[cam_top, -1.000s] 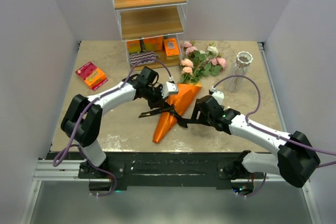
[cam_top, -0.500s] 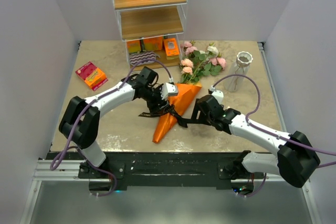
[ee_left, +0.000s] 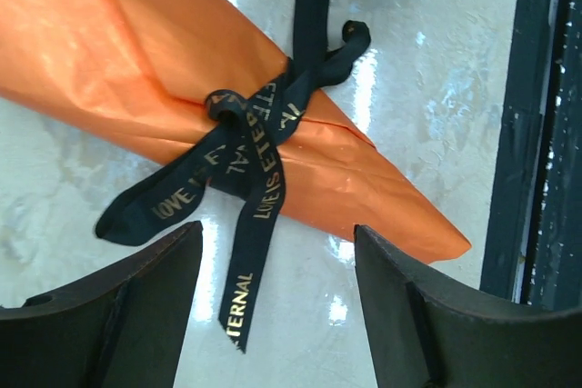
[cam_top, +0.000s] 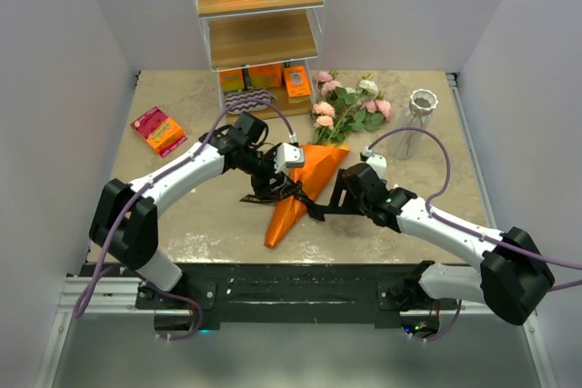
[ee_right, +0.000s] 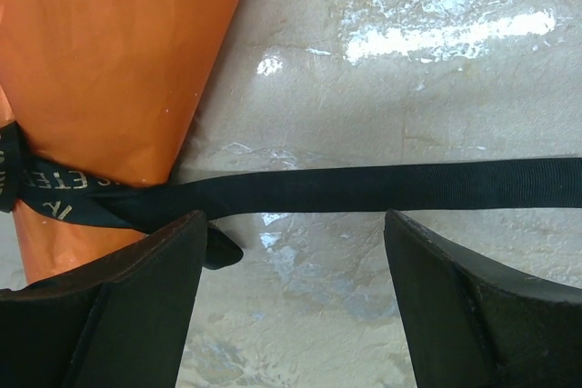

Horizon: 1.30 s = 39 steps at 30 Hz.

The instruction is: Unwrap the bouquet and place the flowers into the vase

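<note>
The bouquet lies mid-table in its orange paper cone [cam_top: 305, 184], with the flowers [cam_top: 346, 108] spilling out toward the back. A black ribbon [ee_left: 245, 134] with gold lettering is knotted round the cone. My left gripper [cam_top: 265, 190] hovers open just left of the knot, and one loose ribbon tail [ee_left: 238, 302] lies on the table between its fingers. On the cone's right side my right gripper [cam_top: 329, 204] is open, with a taut ribbon strand [ee_right: 382, 185] running across the table just beyond its fingertips. The clear vase [cam_top: 418, 120] stands upright at the back right.
A clear shelf rack [cam_top: 259, 38] holding boxes stands at the back centre. An orange and pink box [cam_top: 159, 130] lies at the left. The dark rail of the table's near edge [ee_left: 536, 134] is close to the cone's tip.
My left gripper has opened and let go of the ribbon tail it was pinching; the tail now lies loose. Its arm has shifted slightly left. The right arm has not moved.
</note>
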{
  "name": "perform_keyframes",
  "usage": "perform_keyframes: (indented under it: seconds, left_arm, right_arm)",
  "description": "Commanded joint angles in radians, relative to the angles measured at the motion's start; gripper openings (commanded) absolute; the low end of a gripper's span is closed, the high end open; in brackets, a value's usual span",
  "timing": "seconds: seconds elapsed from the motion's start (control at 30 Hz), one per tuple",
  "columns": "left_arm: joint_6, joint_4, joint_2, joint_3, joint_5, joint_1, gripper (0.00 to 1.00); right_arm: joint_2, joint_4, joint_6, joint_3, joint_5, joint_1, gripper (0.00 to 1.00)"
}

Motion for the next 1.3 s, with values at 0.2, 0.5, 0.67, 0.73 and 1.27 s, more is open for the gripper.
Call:
perform_keyframes:
  seconds: [0.2,0.5,0.67,0.73,1.27]
  left_arm:
    - [0.008,0.089,0.113,0.001,0.029,0.004,0.69]
    - [-0.004,0.151,0.189,-0.005,0.018,0.004,0.66]
    - [-0.018,0.175,0.190,-0.002,0.030,0.004,0.53]
    - [-0.021,0.172,0.199,0.007,0.033,0.004,0.38]
    - [-0.018,0.059,0.052,0.035,0.038,0.135,0.00]
  right_arm:
    - [-0.065,0.041,-0.012,-0.018,-0.006,-0.002,0.82]
    - [-0.077,0.026,-0.020,0.003,0.004,-0.003,0.82]
    - [-0.076,0.036,-0.020,0.000,0.000,-0.005,0.82]
    - [-0.074,0.041,-0.017,-0.006,-0.002,-0.003,0.82]
    - [0.013,0.171,-0.041,-0.058,-0.013,-0.005,0.79]
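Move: Just below the left hand, whose fingers slant right and down, lies the ribbon tail beside the knot: about 2 cm ahead, 2 cm right, 7 cm down. The knot is some 4 cm right and 1 cm ahead, the bow loop 6 cm ahead and 1 cm right, and the wrapper tip 11 cm back and 2 cm left, all a little lower than the tail. From the right hand, that tail is roughly 14 cm left, 3 cm ahead and slightly below. Sinking about 6 cm with a slight forward and rightward drift, the left hand brings its open fingers down on the near side of the knot, then shuts them, pinching the ribbon tail right beside it. Still shut, the hand begins drawing back up and to the left by about 1.5 cm, edging forward. ##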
